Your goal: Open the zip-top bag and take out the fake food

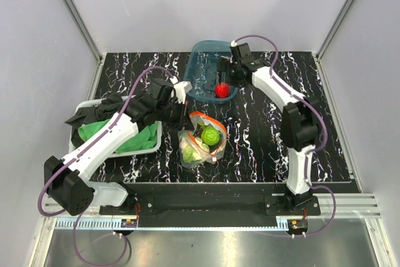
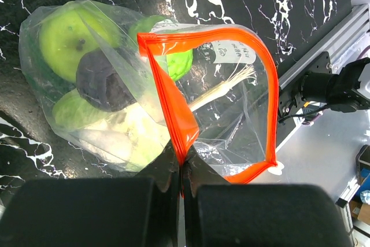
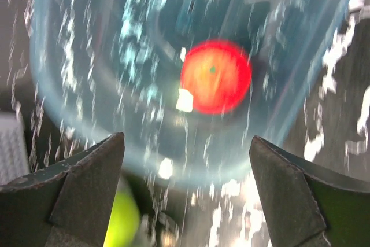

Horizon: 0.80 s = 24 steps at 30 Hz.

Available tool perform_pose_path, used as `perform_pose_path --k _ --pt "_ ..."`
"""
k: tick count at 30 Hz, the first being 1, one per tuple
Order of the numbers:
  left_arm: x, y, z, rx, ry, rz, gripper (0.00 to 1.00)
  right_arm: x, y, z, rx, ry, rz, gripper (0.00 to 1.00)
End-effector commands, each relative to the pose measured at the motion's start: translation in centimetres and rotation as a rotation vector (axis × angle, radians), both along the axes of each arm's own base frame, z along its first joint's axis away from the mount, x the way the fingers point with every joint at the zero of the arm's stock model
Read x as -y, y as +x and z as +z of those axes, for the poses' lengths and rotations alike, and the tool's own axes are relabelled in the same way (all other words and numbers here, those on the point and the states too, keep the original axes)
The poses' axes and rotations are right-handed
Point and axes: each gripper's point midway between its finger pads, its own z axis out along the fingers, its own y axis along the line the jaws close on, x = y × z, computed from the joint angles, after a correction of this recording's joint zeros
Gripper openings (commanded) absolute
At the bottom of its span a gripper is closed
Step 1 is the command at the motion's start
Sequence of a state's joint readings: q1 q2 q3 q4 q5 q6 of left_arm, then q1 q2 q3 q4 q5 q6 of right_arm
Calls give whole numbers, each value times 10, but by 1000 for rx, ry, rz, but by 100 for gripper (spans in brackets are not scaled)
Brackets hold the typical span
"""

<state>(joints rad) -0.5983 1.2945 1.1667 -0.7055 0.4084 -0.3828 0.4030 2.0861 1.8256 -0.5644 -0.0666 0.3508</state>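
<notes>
The zip-top bag (image 1: 201, 139) lies mid-table, and its orange-red zip strip (image 2: 173, 102) gapes in a wide loop. My left gripper (image 2: 184, 163) is shut on that strip at its near corner; from above it shows as the left gripper (image 1: 181, 109) at the bag's far-left edge. Inside the bag are fake food pieces: a green apple (image 2: 69, 36), a dark piece (image 2: 101, 82) and a white cauliflower (image 2: 127, 137). A red piece (image 3: 215, 76) lies in the teal tub (image 1: 203, 60). My right gripper (image 3: 186, 138) hangs open and empty above the tub, over the red piece (image 1: 221, 90).
A white tray (image 1: 139, 152) at the left holds a green cloth (image 1: 140, 137) and black cloth under my left arm. The aluminium rail (image 1: 206, 217) runs along the near edge. Grey walls close in the table's back and sides.
</notes>
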Motion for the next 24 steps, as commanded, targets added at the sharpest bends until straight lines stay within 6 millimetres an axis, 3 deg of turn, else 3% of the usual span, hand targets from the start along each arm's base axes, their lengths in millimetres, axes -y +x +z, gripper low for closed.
perform_pose_path --k 1,2,3,4,5,7,8,10,11,12,18,24 --pt "7 1 31 70 -80 -33 0 -17 -66 53 26 56 116 93" --pt "9 1 33 69 -86 -33 0 -15 -79 70 53 68 124 92" --pt "9 2 34 66 -92 -34 0 -20 -93 73 50 74 149 91" --pt "11 2 33 58 -98 -29 0 -21 -110 63 18 81 175 90" --pt "13 3 33 58 -106 -29 0 -21 -124 81 52 104 199 86" --pt "15 3 31 44 -117 -25 0 -33 -156 78 27 135 276 86" --pt "17 5 30 41 -124 -26 0 -34 -169 93 57 163 299 85" --pt "19 5 28 31 -125 -26 0 -45 -197 90 36 204 335 82" --pt "19 7 27 30 -126 -21 0 -46 -207 101 58 235 341 81" --pt "20 8 28 30 -126 -19 0 -50 -215 102 45 266 340 72" --pt "30 12 36 16 -172 -17 0 -69 -244 96 37 326 419 50" --pt "42 20 49 4 -220 -11 0 -73 -243 78 17 267 435 45"
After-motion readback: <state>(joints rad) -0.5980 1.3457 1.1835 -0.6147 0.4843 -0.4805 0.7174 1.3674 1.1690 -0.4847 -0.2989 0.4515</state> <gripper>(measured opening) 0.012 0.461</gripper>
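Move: Below the right hand, the red tomato lies in the tray about 8 cm down and nearly straight under; the tray's middle is some 8 cm farther out and 4 cm left. The green food in the open bag is about 26 cm back, 5 cm left and 5 cm lower than the right hand; the pale food lies some 5 cm behind and 5 cm left of the green one. From the left hand the green food is level forward, 10 cm right, 12 cm below. Back towards its base the right hand swings about 25 cm, drifting left, rising some 9 cm out of the tray and finally easing down a little over the open bag mouth. It turns roughly 25 degrees counter-clockwise, its left side tipping up, while the fingers narrow from wide to half open. The left fingers keep pinching the orange-zipped rim, shifting about 2 cm right. ##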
